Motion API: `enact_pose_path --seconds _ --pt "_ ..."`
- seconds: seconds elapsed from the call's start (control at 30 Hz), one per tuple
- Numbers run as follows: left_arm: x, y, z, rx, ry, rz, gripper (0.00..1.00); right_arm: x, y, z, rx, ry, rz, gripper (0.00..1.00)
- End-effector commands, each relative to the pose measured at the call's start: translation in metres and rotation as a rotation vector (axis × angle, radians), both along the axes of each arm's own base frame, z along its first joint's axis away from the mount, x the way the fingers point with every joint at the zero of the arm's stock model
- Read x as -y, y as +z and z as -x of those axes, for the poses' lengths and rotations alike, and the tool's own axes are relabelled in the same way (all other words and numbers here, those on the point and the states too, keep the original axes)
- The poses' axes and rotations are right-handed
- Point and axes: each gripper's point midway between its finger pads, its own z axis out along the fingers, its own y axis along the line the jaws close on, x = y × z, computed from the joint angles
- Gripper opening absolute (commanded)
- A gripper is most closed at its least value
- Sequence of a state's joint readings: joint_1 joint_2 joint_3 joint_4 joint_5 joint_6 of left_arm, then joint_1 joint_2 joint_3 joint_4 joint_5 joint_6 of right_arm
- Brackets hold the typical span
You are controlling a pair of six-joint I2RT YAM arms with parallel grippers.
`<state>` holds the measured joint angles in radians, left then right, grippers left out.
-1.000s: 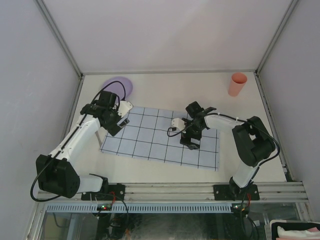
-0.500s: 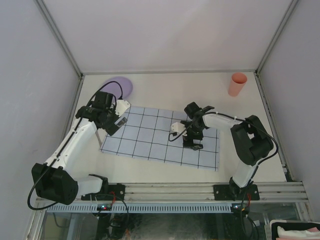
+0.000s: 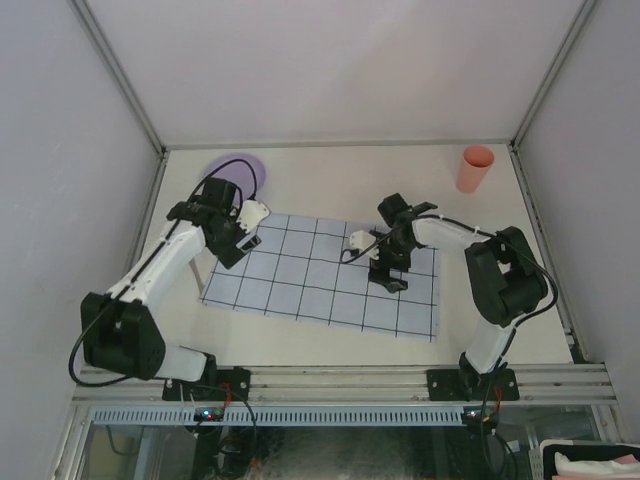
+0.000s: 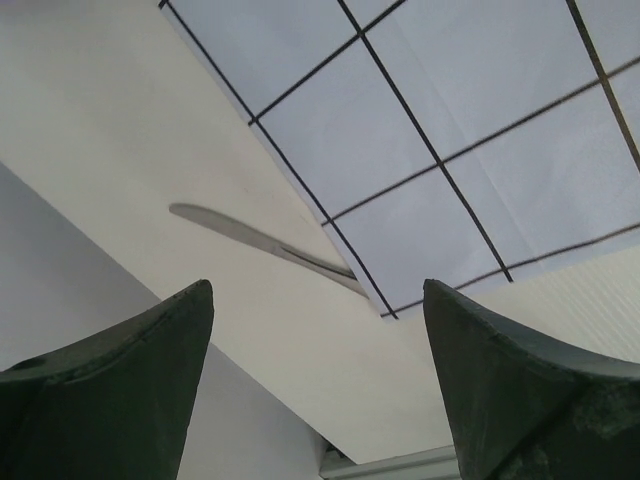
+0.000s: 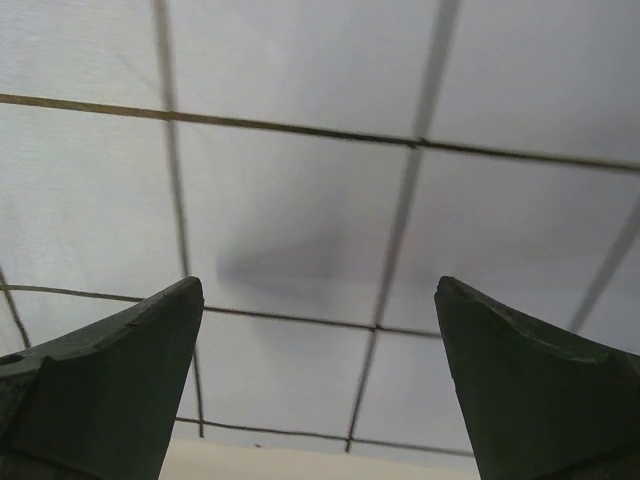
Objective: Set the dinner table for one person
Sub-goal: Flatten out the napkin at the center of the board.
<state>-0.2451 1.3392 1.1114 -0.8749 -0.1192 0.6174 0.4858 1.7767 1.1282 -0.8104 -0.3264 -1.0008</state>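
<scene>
The dinner table (image 3: pixel 350 180) is a plain off-white top with a pale blue grid cloth (image 3: pixel 310 285) spread across its middle. My left gripper (image 3: pixel 244 238) hovers over the cloth's left edge, open and empty. In the left wrist view its fingers (image 4: pixel 120 370) frame bare table, and beyond them a silver knife (image 4: pixel 250 236) lies on the table with one end tucked at the cloth's (image 4: pixel 420 150) edge. My right gripper (image 3: pixel 390 276) stands low over the cloth's right half, open and holding nothing. The right wrist view shows only the cloth (image 5: pixel 300 200) between the wide-apart fingers (image 5: pixel 110 380).
A lilac plate (image 3: pixel 238 170) lies at the back left, just behind the left gripper. An orange cup (image 3: pixel 475 168) stands at the back right near the rail. Grey walls close in three sides, and aluminium rails (image 3: pixel 350 380) run along the near edge.
The left gripper stayed nearly in place. The right gripper shifted a little back and right over the cloth. Both stayed open.
</scene>
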Motion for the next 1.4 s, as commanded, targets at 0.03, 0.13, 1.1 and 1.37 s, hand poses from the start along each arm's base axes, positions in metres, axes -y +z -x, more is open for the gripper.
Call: enact_pose_path --seconds 0.03,0.13,1.1,1.37 --pt "0.019 0.001 -0.06 0.015 -0.078 0.014 0.89 0.018 0.045 -0.074 0.134 -0.209 -0.091 1.0" --pt "0.025 -0.005 -0.086 -0.001 -0.1 0.004 0.89 0.038 0.055 -0.106 0.185 -0.287 -0.092 1.0" --pt "0.033 -0.028 -0.146 -0.156 -0.249 0.011 0.87 0.038 0.025 -0.13 -0.08 -0.287 -0.122 0.97" --pt "0.028 -0.029 -0.137 -0.17 -0.252 -0.004 0.87 0.034 0.009 -0.118 -0.146 -0.252 -0.082 0.94"
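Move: The napkin's far-left corner lies about 16 cm ahead of the left hand, 2 cm to its left and 14 cm below; the purple plate is 28 cm ahead, 3 cm left, and the knife level with the hand, some 10 cm left. From the right hand, hovering low over the cloth, the napkin's far-right corner is about 14 cm ahead and 13 cm right, the cup 28 cm ahead, 24 cm right. Open hands reach about 15 cm forward over the napkin, left sinking, right arching up, then settling back and down. ##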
